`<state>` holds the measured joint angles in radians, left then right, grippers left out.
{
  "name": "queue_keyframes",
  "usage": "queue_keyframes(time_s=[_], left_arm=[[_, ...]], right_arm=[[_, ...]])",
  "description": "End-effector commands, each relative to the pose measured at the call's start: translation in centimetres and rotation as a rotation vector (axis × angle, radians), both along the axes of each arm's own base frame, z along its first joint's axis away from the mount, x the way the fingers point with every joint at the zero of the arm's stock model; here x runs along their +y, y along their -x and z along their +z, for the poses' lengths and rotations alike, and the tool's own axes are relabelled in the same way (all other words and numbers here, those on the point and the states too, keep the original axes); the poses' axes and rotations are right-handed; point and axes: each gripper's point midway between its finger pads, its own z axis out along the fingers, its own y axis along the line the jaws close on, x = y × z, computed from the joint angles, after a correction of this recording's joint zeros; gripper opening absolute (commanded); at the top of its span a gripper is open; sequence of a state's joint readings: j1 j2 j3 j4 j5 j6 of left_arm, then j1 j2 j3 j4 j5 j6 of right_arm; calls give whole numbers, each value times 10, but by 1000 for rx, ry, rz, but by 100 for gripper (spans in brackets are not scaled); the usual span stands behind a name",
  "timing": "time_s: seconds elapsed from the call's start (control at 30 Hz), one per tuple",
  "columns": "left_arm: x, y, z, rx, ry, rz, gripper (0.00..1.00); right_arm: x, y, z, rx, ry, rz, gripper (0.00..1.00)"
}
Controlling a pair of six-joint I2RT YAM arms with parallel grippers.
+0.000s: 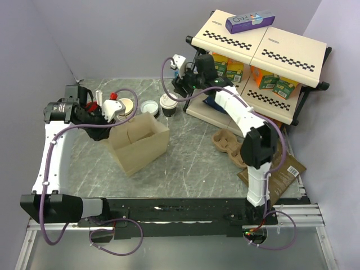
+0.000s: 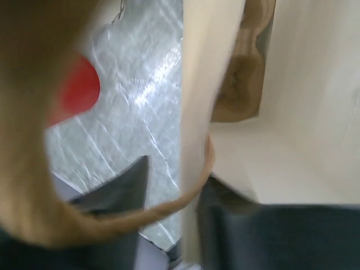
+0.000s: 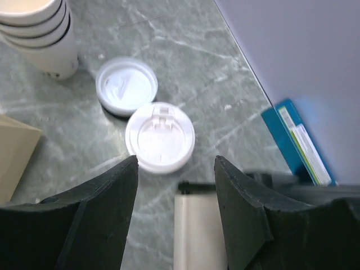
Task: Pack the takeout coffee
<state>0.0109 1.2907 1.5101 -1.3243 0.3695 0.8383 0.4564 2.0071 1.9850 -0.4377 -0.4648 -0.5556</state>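
The takeout coffee [image 1: 168, 105], a dark cup with a white lid [image 3: 160, 136], stands upright on the marble table behind the open brown paper bag [image 1: 138, 143]. My right gripper [image 1: 181, 83] hovers above and just behind it. In the right wrist view the right gripper [image 3: 176, 163] is open, the lid just ahead of the fingertips and nothing between them. My left gripper [image 1: 115, 109] is at the bag's left rim. In the blurred left wrist view the left gripper [image 2: 174, 174] has the bag's wall [image 2: 197, 84] between parted jaws, with a gap on the left side.
A loose white lid [image 3: 126, 86] and a stack of cream cups [image 3: 39, 34] sit left of the coffee. A red cup [image 1: 114, 95] is behind the left gripper. A pulp cup carrier [image 1: 228, 143], a brown packet [image 1: 281, 169] and a shelf rack [image 1: 264, 50] of boxes fill the right.
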Motion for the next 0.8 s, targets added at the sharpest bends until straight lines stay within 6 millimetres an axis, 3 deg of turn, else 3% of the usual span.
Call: queue_keyframes(time_s=[0.0, 0.07, 0.23, 0.5, 0.77], left_arm=[[12, 11, -7, 63, -4, 49, 52], [7, 13, -4, 54, 26, 56, 62], [5, 23, -8, 72, 46, 81, 76], [-3, 15, 8, 52, 109, 116, 79], [-7, 10, 8, 55, 135, 120, 83]], right_arm=[[37, -17, 16, -60, -48, 11, 63], [53, -23, 7, -70, -33, 5, 65], [61, -42, -13, -37, -25, -63, 80], [60, -49, -55, 44, 3, -90, 92], [53, -43, -93, 145, 67, -88, 97]])
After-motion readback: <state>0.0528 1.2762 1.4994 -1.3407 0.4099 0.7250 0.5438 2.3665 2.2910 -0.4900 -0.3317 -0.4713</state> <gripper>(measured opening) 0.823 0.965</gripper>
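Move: The lidded coffee cup, the right hand's target, stands about 4 cm ahead of it, 6 cm to its left and 19 cm below; the lid stack is some 8 cm left of the cup, and the paper bag lies roughly 17 cm back, 18 cm left and 15 cm below the hand. From the left hand the bag's middle is about 4 cm ahead, 9 cm right and 13 cm below, the red straw cup 18 cm ahead, 9 cm left and 17 cm below. The right hand first heads left and forward while sinking, then goes mostly straight down over the lidded coffee cup, ending about 9 cm lower, 6 cm farther left and 4 cm farther forward, its fingers spreading from part-open to almost fully open and tipping slightly downward. Meanwhile the left hand stays within a centimetre or so of its place and opens wide from nearly shut, letting go of the paper bag's handle. ##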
